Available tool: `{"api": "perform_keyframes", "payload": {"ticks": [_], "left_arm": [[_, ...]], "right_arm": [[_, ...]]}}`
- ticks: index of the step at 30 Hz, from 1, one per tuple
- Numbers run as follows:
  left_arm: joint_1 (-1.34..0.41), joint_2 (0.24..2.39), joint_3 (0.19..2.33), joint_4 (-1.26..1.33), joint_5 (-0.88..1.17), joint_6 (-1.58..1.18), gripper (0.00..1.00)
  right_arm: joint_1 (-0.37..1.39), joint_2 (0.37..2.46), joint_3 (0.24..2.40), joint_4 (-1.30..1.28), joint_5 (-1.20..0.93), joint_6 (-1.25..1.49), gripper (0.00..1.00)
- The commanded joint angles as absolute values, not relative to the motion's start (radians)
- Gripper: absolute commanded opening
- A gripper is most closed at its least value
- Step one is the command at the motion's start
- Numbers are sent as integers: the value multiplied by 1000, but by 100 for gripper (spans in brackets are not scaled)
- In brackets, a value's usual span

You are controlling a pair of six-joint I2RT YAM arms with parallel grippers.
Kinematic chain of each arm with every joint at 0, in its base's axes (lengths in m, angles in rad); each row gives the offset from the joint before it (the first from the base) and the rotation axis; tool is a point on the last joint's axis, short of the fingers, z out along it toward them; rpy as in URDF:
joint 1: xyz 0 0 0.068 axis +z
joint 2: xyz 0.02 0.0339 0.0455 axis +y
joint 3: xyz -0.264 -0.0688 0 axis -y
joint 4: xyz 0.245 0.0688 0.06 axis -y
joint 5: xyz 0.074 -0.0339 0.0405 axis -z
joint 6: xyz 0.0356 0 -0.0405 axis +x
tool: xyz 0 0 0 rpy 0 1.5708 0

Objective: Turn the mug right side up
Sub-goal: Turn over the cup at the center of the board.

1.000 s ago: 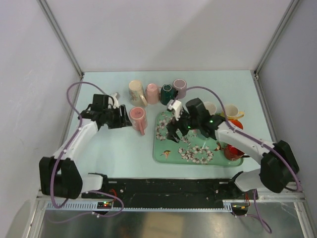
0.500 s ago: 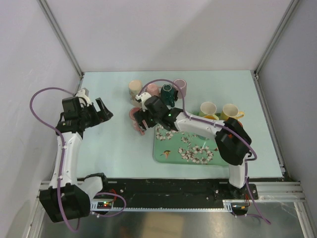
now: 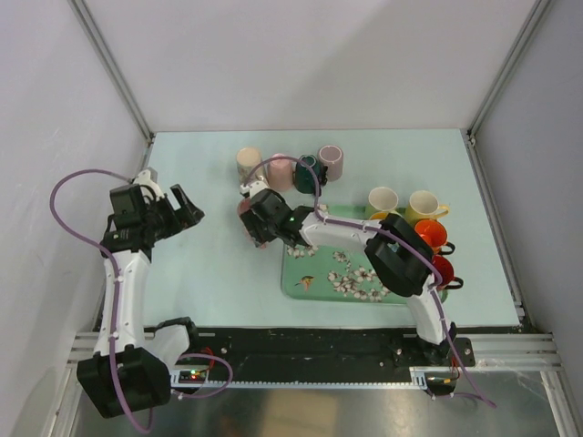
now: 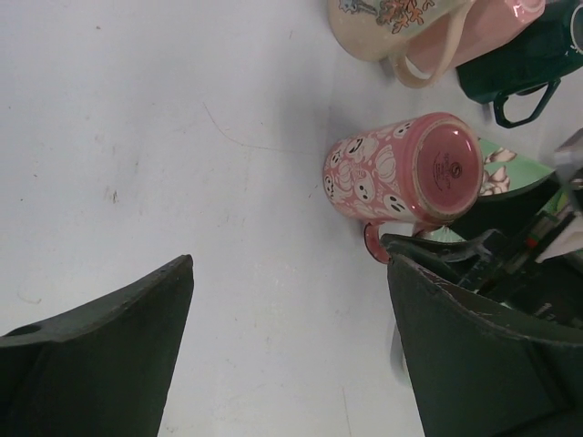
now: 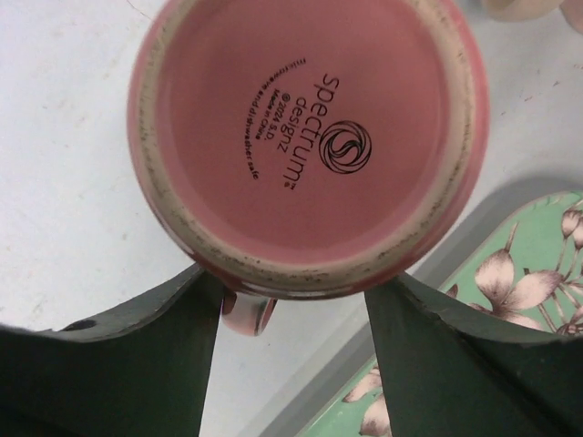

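Observation:
The mug is pink with white ghost figures and stands upside down on the table, left of the tray. Its flat base faces the right wrist camera, and its handle points between the fingers. My right gripper reaches over it, its fingers still closing. In the left wrist view the mug is ahead and to the right. My left gripper hangs open well to the mug's left, and only bare table shows between its fingers.
Behind the mug runs a row of cups: cream, pink, dark green and mauve. A green floral tray lies to the right. White, yellow, orange and red mugs stand at its right end.
My left gripper pulled back to the left, open. The right arm swung from the tray over to the mug and its gripper began to close.

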State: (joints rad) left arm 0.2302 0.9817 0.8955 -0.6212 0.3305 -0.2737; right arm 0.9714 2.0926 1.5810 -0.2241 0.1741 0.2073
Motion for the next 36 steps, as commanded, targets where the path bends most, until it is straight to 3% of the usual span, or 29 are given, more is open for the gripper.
{"api": "perform_keyframes", "payload": {"ticks": [1,11,16,24,31,36], "left_arm": [[245,954,895,-587,348,-291,90],[246,966,899,-582,345,-261,90],[243,978,918,-583,403,-217,88],[136,917,968,-583,393,185,89],[-143,739,947,-563,314,653,93],[-378,619,866,-475,226,941,95]], "right_arm": [[974,2132,1611,-202,229,210,64],[965,2151,1586,-168,208,142,27],[940,2065,1557,-185,19,99,2],[795,1909,1571,-326,-633,109,0],[660,1837,1597,-430,-1005,214,0],[611,1774,1530,-378,-1149,291,0]]}}
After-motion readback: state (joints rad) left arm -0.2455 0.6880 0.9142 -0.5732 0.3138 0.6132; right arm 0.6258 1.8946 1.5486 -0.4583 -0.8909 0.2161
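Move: The pink pumpkin mug lies on its side, handle towards the robot; its middle is about 4 cm ahead and 4 cm left of the right hand, 2 cm below. The cream mug stands some 12 cm beyond it, and the plain pink mug roughly 16 cm ahead of the hand and 3 cm to its right. From the left hand the pumpkin mug is about 8 cm ahead, 12 cm right and 13 cm lower. Sink the right gripper some 3 cm and close its open fingers on the pumpkin mug's handle. Then lift the mug about 13 cm, drawing right and back, while tipping the fingers down and turning them counter-clockwise. Once that lift has started, swing the left gripper, still wide open, right and up about 9 cm each and slightly back towards the mug, rolling its left side up, tilting up and turning clockwise. ##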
